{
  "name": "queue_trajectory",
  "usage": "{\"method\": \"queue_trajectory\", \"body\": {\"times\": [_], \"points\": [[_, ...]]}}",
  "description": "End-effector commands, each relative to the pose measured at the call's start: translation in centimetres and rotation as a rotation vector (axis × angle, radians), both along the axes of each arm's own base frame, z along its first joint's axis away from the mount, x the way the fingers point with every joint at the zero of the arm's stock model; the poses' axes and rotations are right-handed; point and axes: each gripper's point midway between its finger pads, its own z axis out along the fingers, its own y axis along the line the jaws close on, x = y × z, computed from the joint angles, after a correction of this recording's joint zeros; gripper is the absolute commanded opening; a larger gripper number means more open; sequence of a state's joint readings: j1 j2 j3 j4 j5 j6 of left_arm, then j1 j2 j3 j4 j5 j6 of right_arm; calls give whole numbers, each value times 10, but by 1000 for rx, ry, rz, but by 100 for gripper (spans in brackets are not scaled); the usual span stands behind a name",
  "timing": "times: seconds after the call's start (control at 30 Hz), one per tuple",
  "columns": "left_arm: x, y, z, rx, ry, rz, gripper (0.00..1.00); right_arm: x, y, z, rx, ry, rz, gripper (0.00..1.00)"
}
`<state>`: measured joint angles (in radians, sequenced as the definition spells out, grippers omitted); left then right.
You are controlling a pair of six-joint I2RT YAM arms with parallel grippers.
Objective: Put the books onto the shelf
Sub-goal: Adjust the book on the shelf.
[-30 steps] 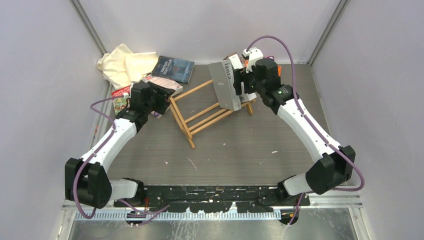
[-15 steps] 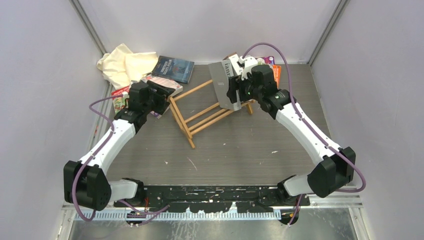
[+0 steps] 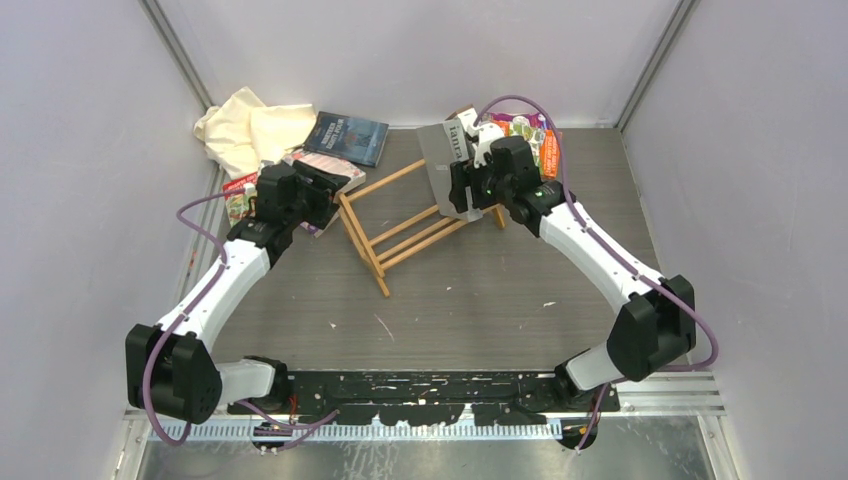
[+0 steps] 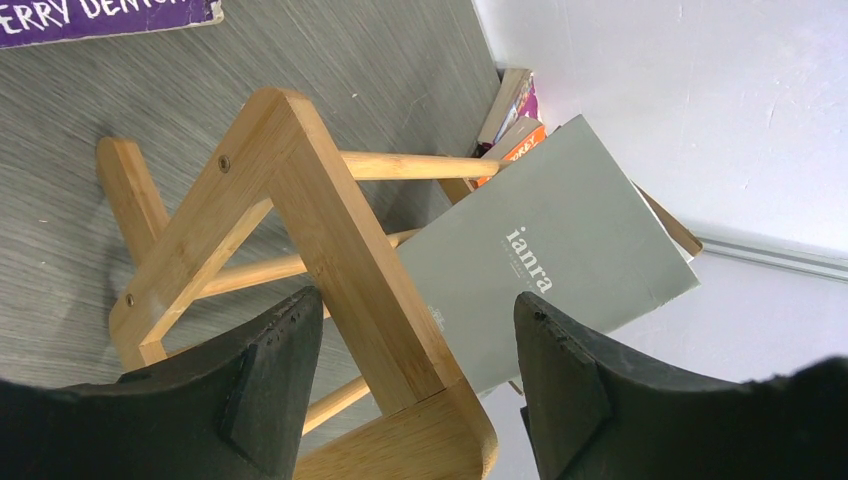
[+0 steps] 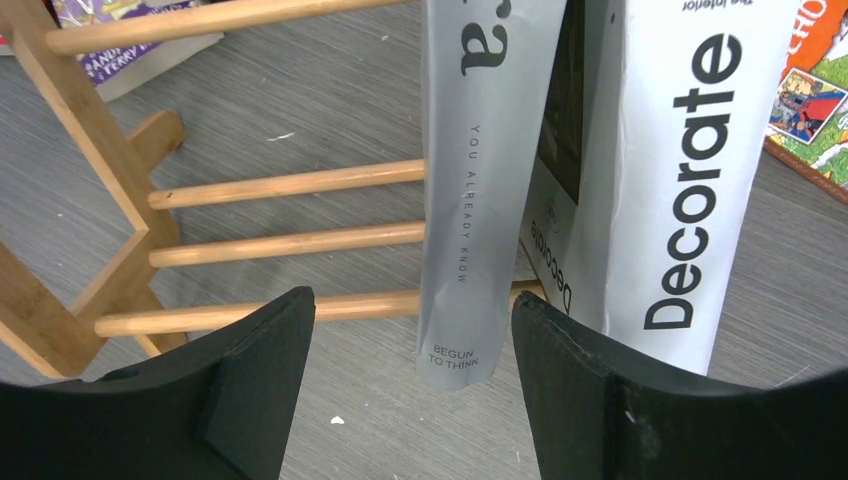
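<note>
The wooden shelf stands slantwise mid-table. A grey book leans upright at its right end, with a white "Decorate" book right behind it. My right gripper is open just in front of them; the grey book's lower edge hangs between the fingers, untouched. My left gripper is open astride the shelf's left end frame, gaps on both sides. Other books lie flat: a dark blue one, a purple one, a red-green one and colourful ones at the back right.
A cream cloth is bunched in the back left corner. White walls close in the table on three sides. Bare grey tabletop stretches between the shelf and the arm bases.
My right arm has swung left, closer to the grey book, uncovering the colourful books behind it. The left gripper has opened slightly and otherwise stayed put.
</note>
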<state>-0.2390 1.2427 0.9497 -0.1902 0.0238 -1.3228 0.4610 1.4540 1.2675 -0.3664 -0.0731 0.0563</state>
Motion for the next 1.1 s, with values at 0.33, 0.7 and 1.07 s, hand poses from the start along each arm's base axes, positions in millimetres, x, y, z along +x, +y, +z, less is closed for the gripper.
{"method": "queue_trajectory", "body": {"times": [0.33,0.7,1.07], "points": [[9,1,44,-32,-133,6,70,26,7,-6,-14,-63,-8,72],[9,1,39,-42,-127,17,69,36,5,-10,-48,-70,-24,61],[7,2,37,-53,-122,22,69,47,-9,10,-137,-148,-47,55]]}}
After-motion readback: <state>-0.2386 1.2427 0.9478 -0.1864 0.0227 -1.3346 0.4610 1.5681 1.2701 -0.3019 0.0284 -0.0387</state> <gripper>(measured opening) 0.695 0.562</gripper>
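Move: The grey book stands tilted on the shelf with its spine towards my right hand. Its middle is about 5 cm ahead, 1 cm left and some 9 cm below that hand. The white Decorate book stands 6 cm right of the grey book, level with it front to back. The shelf's middle is 2 cm back, 6 cm left and 15 cm below my right hand. From my left hand, the grey book is about 18 cm right, 4 cm ahead and 8 cm lower. I lower my right hand about 4 cm while easing it 3 cm forward to the grey book's spine, and narrow my open fingers by roughly a quarter so that they straddle the spine. Near the end I drift slightly right and the hand's left side dips some 8 degrees. My left hand stays still, open around the shelf's left end frame. ##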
